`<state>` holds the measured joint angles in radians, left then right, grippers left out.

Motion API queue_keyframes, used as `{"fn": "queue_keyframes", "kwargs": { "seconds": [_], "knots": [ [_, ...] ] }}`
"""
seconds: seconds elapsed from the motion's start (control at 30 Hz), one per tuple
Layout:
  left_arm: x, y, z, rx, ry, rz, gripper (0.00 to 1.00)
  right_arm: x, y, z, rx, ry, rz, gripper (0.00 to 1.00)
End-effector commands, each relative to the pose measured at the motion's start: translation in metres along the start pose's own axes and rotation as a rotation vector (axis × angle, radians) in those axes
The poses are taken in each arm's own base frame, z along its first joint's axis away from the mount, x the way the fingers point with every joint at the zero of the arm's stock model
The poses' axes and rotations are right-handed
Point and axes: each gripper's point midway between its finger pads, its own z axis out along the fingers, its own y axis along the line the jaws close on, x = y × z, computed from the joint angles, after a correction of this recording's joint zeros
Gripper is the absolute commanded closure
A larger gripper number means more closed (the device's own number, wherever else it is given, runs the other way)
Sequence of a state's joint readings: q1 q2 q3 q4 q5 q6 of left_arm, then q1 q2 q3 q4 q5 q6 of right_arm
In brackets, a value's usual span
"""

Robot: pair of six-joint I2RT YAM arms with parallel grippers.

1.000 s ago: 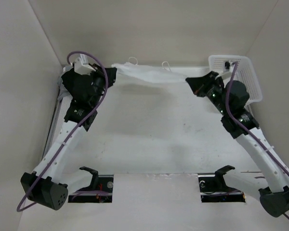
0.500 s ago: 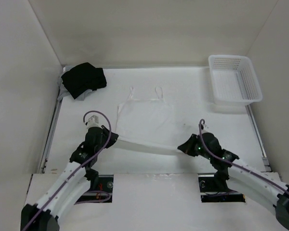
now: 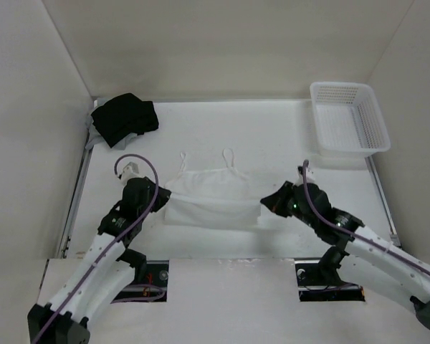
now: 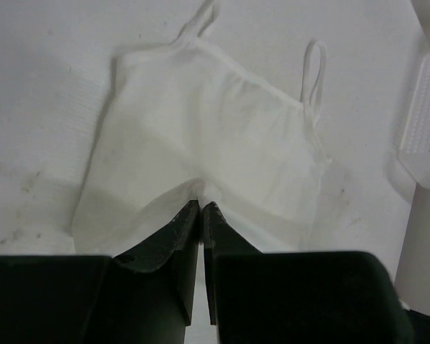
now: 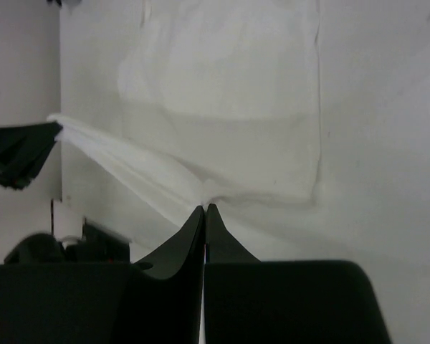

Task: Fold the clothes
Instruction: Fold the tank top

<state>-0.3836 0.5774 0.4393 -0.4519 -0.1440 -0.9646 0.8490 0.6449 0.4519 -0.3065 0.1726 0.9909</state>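
Observation:
The clothes [image 3: 211, 192], a thin white strappy top, lie mid-table with the two straps pointing to the far side. Its near hem is lifted and stretched between both grippers. My left gripper [image 3: 163, 201] is shut on the hem's left corner, and my right gripper [image 3: 265, 204] is shut on the right corner. In the left wrist view the clothes [image 4: 215, 136] spread out beyond the pinched fingertips [image 4: 192, 208] of my left gripper [image 4: 201, 206]. The right wrist view shows the clothes [image 5: 229, 100] bunching at my right gripper [image 5: 204, 207], with the raised hem running left to the other gripper.
A white basket [image 3: 347, 118] stands at the far right corner, also at the edge of the left wrist view as the basket [image 4: 423, 115]. A black cloth bundle [image 3: 123, 118] lies at the far left corner. Walls enclose the table on three sides.
Both grippers have carried the near hem down and from the far side toward the front edge, over the lying part. The straps have shifted a good way nearer the front.

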Motion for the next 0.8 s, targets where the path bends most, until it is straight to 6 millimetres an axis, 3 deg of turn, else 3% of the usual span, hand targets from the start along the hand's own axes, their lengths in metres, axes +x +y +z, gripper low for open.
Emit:
{"fn": "queue_keyframes", "kwargs": {
  "seconds": [0.0, 0.1, 0.23, 0.33, 0.43, 0.5, 0.57, 0.63, 0.7, 0.77],
  "knots": [
    [-0.058, -0.058, 0.010, 0.127, -0.154, -0.029, 0.94, -0.061, 0.036, 0.020, -0.054, -0.120, -0.101, 1.00],
    [-0.085, -0.071, 0.027, 0.117, -0.215, -0.040, 0.94, -0.107, 0.044, 0.046, -0.058, -0.168, -0.096, 1.00],
    [-0.116, -0.074, 0.059, 0.101, -0.286, -0.093, 0.94, -0.150, 0.041, 0.090, -0.048, -0.172, -0.073, 0.99],
    [-0.131, -0.068, 0.093, 0.064, -0.308, -0.122, 0.94, -0.172, 0.028, 0.132, -0.021, -0.152, -0.053, 0.99],
    [-0.141, -0.055, 0.131, 0.010, -0.305, -0.136, 0.92, -0.180, 0.014, 0.178, -0.010, -0.089, -0.018, 0.98],
    [-0.146, -0.044, 0.148, -0.028, -0.314, -0.143, 0.83, -0.184, 0.010, 0.200, -0.012, -0.072, 0.011, 0.93],
    [-0.153, -0.043, 0.163, -0.026, -0.317, -0.152, 0.63, -0.185, 0.003, 0.219, -0.002, -0.062, 0.038, 0.80],
    [-0.160, -0.048, 0.163, -0.002, -0.328, -0.166, 0.48, -0.185, 0.002, 0.223, -0.003, -0.072, 0.055, 0.68],
    [-0.163, -0.058, 0.149, 0.036, -0.354, -0.156, 0.45, -0.184, 0.001, 0.213, -0.011, -0.105, 0.052, 0.60],
    [-0.149, -0.066, 0.130, 0.065, -0.353, -0.128, 0.45, -0.170, -0.001, 0.196, -0.002, -0.131, 0.034, 0.56]
  ]
}}
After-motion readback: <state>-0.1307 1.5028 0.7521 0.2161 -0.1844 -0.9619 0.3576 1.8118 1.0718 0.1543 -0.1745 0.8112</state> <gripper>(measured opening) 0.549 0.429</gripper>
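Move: Both grippers hold the tank top's hem corners above the table. From the left hand the neckline's middle lies about 16 cm ahead, 10 to the right and 10 below; the strap on that side is some 19 ahead and 2 right, the black clothes roughly 39 ahead and 22 left. From the right hand the neckline is about 23 cm ahead, 17 left and 12 below, the nearer strap 27 ahead and 8 left. Still pinching the hem corners, both hands swing the hem forward over the body of the tank top towards the straps, the left about 20 cm and the right some 26. They rise slightly, then dip, and both grippers open near the end to let the corners go. The left hand also drifts left and turns roughly 15 degrees counter-clockwise. ##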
